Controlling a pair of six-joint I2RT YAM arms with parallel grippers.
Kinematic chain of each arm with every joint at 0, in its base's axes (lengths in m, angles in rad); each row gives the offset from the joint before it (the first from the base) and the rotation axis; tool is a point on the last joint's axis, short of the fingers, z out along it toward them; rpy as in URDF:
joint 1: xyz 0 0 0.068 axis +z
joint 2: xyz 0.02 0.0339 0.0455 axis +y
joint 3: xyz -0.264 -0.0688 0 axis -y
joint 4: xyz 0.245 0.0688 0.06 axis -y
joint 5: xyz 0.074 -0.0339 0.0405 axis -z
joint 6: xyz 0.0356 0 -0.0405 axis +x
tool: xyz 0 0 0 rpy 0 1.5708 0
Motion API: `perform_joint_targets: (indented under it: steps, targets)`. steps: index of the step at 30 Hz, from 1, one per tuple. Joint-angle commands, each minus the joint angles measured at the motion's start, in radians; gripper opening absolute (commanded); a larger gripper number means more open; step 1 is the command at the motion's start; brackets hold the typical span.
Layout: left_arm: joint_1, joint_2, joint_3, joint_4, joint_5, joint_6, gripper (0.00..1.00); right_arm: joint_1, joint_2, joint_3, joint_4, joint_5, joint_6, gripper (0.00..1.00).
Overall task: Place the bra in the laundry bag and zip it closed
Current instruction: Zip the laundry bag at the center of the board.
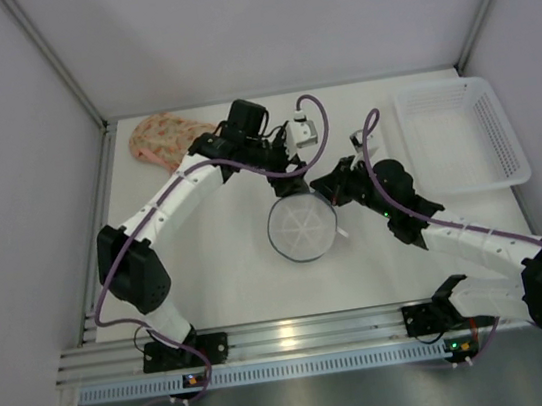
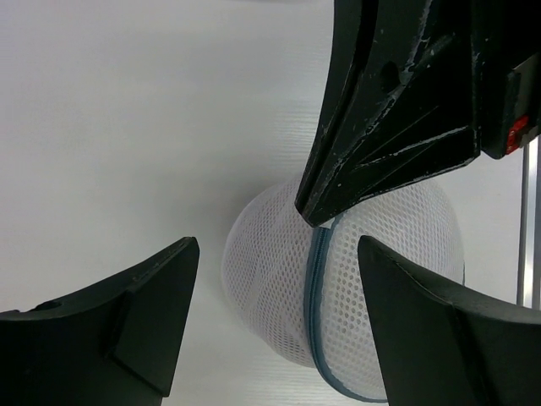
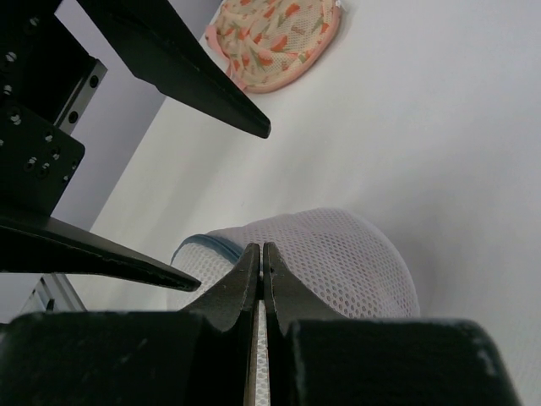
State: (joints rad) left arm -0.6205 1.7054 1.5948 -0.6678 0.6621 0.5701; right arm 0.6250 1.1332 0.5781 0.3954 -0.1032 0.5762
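Note:
The laundry bag (image 1: 303, 227) is a round white mesh pouch with a blue zipper (image 2: 317, 288), held up above mid-table by my right gripper. It also shows in the right wrist view (image 3: 355, 262). The bra (image 1: 166, 137), pink with an orange floral print, lies at the back left, outside the bag, and shows in the right wrist view (image 3: 275, 38). My left gripper (image 2: 275, 245) is open and empty, hovering over the bag's far side (image 1: 287, 185). My right gripper (image 3: 261, 247) is shut with its tips at the upper end of the zipper (image 1: 326, 188); the pull itself is hidden.
A white plastic basket (image 1: 497, 121) stands at the back right. Grey walls enclose the table at the left, back and right. The two arms meet above the bag.

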Motion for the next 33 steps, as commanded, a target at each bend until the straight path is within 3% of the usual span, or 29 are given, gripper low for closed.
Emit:
perform_joint_targets:
  steps: [1,10,17,21,22,23,24,25,30,33]
  targets:
    - [-0.001,0.023,-0.009,-0.006,0.044,-0.012,0.82,-0.011,-0.016,0.054,0.043,-0.01,-0.012,0.0]
    - [-0.002,0.046,-0.03,-0.013,0.076,-0.047,0.81,-0.011,-0.015,0.055,0.048,-0.004,-0.015,0.0]
    - [-0.004,0.046,-0.062,-0.018,0.074,-0.055,0.74,-0.011,-0.018,0.055,0.049,0.002,-0.013,0.0]
    - [-0.008,0.054,-0.067,-0.018,0.076,-0.053,0.51,-0.011,-0.024,0.054,0.046,0.01,-0.01,0.0]
    - [-0.011,0.054,-0.068,-0.018,0.074,-0.05,0.29,-0.011,-0.03,0.052,0.046,0.016,-0.01,0.0]
    - [-0.012,0.056,-0.068,-0.018,0.071,-0.047,0.16,-0.011,-0.033,0.052,0.04,0.019,-0.012,0.0]
    - [-0.013,0.054,-0.068,-0.018,0.071,-0.041,0.05,-0.011,-0.036,0.052,0.039,0.026,-0.013,0.0]
    - [-0.013,0.053,-0.065,-0.018,0.065,-0.044,0.0,-0.011,-0.041,0.051,0.033,0.033,-0.015,0.0]
    - [-0.007,0.01,-0.056,0.031,0.001,-0.093,0.0,-0.011,-0.073,0.057,-0.022,0.098,-0.029,0.0]
    - [0.001,-0.085,-0.165,0.141,0.005,-0.13,0.0,-0.015,-0.101,0.06,-0.081,0.184,-0.05,0.0]
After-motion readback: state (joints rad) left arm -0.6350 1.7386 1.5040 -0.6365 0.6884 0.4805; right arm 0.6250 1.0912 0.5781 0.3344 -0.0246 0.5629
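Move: Just below the left hand, the stretch of blue zip it will grip lies about 5 cm down and 2 cm back, neither left nor right. The right fingertips, already shut on the zip's upper end, are some 3 cm to the left hand's right, 1 cm back and 3 cm lower. The laundry bag's middle hangs roughly 9 cm back and 10 cm below. From the right hand, that zip stretch is about 3 cm left, level fore-and-aft, and 1 cm lower. Sinking about 4.5 cm and easing back some 2 cm with open fingers, the left hand comes down over the zip beside the right fingertips, rolling about 10 degrees, then shuts fully and pinches the blue strip. The right hand keeps its pinch, still until near the end, when it shifts about 1.5 cm right. ##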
